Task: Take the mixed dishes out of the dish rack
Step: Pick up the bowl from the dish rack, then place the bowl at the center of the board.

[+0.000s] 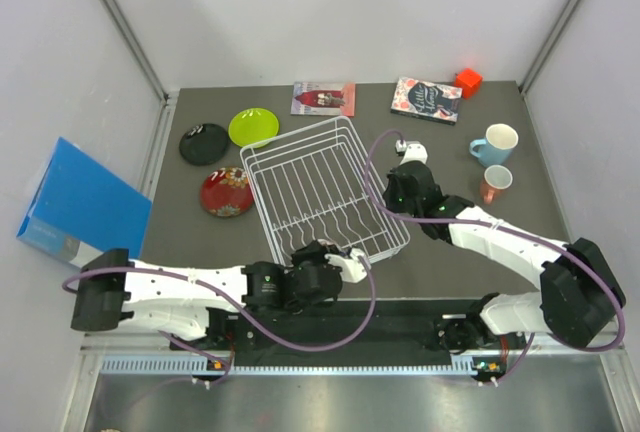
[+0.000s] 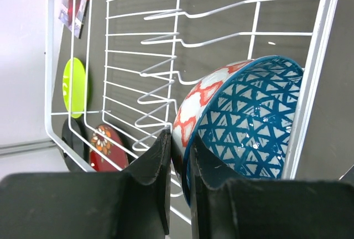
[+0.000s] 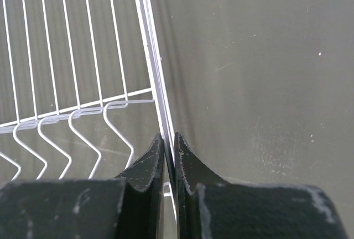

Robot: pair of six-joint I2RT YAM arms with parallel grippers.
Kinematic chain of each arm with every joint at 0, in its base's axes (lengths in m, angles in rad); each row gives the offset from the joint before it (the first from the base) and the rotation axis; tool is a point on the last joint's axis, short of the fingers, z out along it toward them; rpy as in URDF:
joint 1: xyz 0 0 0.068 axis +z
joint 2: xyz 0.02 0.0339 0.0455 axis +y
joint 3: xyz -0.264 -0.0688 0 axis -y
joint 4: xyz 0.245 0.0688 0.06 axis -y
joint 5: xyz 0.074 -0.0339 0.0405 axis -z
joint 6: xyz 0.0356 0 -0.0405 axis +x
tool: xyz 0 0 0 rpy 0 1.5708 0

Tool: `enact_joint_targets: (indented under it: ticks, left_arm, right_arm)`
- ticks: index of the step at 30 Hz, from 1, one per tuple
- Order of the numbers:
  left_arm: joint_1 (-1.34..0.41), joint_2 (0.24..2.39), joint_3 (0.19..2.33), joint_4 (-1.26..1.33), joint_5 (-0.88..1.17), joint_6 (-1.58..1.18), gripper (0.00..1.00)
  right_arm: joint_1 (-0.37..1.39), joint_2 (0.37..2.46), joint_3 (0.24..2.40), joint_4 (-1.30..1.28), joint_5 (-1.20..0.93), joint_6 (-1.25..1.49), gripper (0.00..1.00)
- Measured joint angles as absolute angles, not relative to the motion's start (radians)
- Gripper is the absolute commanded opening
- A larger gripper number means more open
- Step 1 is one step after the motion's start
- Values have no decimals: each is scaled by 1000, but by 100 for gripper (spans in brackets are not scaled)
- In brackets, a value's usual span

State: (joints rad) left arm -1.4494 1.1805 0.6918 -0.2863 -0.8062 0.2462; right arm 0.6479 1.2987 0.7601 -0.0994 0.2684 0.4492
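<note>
The white wire dish rack (image 1: 297, 134) lies mid-table. A blue-patterned bowl (image 2: 249, 117) with a red-and-white outside stands on edge at its near side. My left gripper (image 2: 180, 145) is shut on that bowl's rim, one finger inside and one outside; from above it (image 1: 345, 260) covers the bowl. My right gripper (image 3: 170, 142) is shut on the rack's right rim wire (image 3: 146, 29), seen from above at the rack's right side (image 1: 388, 195). On the table left of the rack lie the lime green plate (image 1: 253, 127), black plate (image 1: 204, 142) and red patterned plate (image 1: 227, 192). The light blue mug (image 1: 495, 144) and salmon-pink cup (image 1: 495, 182) stand to the right.
Two books (image 1: 323, 98) (image 1: 427, 99) and a red block (image 1: 467, 81) lie along the far edge. A blue box (image 1: 85, 202) leans off the table's left side. Grey walls close in the table on the left, back and right.
</note>
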Motion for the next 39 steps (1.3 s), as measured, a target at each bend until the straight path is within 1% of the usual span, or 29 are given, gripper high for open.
enact_joint_targets:
  ticks: [4, 11, 17, 18, 20, 21, 22, 24, 25, 28, 31, 35, 38, 39]
  left_arm:
    - [-1453, 1148, 707, -297, -812, 271, 0]
    - [-1460, 1059, 835, -316, -791, 321, 0]
    - [-1494, 958, 926, -288, -659, 320, 0]
    - [-1494, 948, 937, -284, -658, 320, 0]
    - [-1493, 932, 952, -277, -660, 317, 0]
    - [-1492, 927, 957, -273, -664, 313, 0]
    - [-1492, 924, 962, -272, -668, 309, 0]
    - [-1492, 925, 968, -270, -673, 292, 0]
    - [-1492, 926, 970, -271, -675, 282, 0]
    - [-1491, 938, 990, -287, -687, 244, 0]
    - [-1486, 961, 1029, -306, -694, 191, 0]
    - [-1439, 995, 1096, -355, -650, 90, 0]
    - [-1304, 1027, 1153, -392, -534, -20, 0]
    - [-1233, 1036, 1164, -398, -480, -60, 0]
  right_arm:
    - [645, 1298, 760, -99, 260, 450, 0]
    - [643, 1296, 760, -98, 252, 455, 0]
    - [643, 1295, 760, -97, 249, 462, 0]
    - [643, 1295, 760, -98, 250, 463, 2]
    - [641, 1291, 760, -101, 249, 463, 15]
    - [640, 1289, 760, -105, 249, 464, 23]
    - [640, 1284, 760, -112, 250, 467, 40]
    - [638, 1266, 759, -126, 261, 473, 53]
    - [636, 1251, 759, -130, 268, 472, 64]
    - [634, 1199, 759, -147, 282, 468, 77]
    - [632, 1147, 759, -161, 294, 461, 81]
    - [632, 1079, 760, -192, 311, 447, 81]
    - [632, 1007, 770, -242, 339, 445, 79]
    - [632, 979, 780, -260, 349, 444, 78]
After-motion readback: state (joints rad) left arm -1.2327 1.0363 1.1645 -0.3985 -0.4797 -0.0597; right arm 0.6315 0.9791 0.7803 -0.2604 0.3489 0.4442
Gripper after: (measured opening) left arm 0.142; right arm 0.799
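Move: The left hand already pinches the bowl by its rim; the bowl's middle sits about 5 cm to its right and 3 cm back, slightly lower. The rack's middle is some 13 cm ahead, 1 cm right and 6 cm lower, and the red plate about 16 cm ahead and 23 cm left on the table. The right hand is closed on the rack's right rim, with the bowl roughly 14 cm left and 16 cm back of it. Still pinching its rim, the left hand lifts the bowl nearly 20 cm up out of the rack's near end, drifting a little right, easing back and finally forward, while rolling about 45 degrees so its left side sinks. The right hand keeps hold of the rack rim for the first half, then opens wide, lets go and rises some 8 cm, edging right. ##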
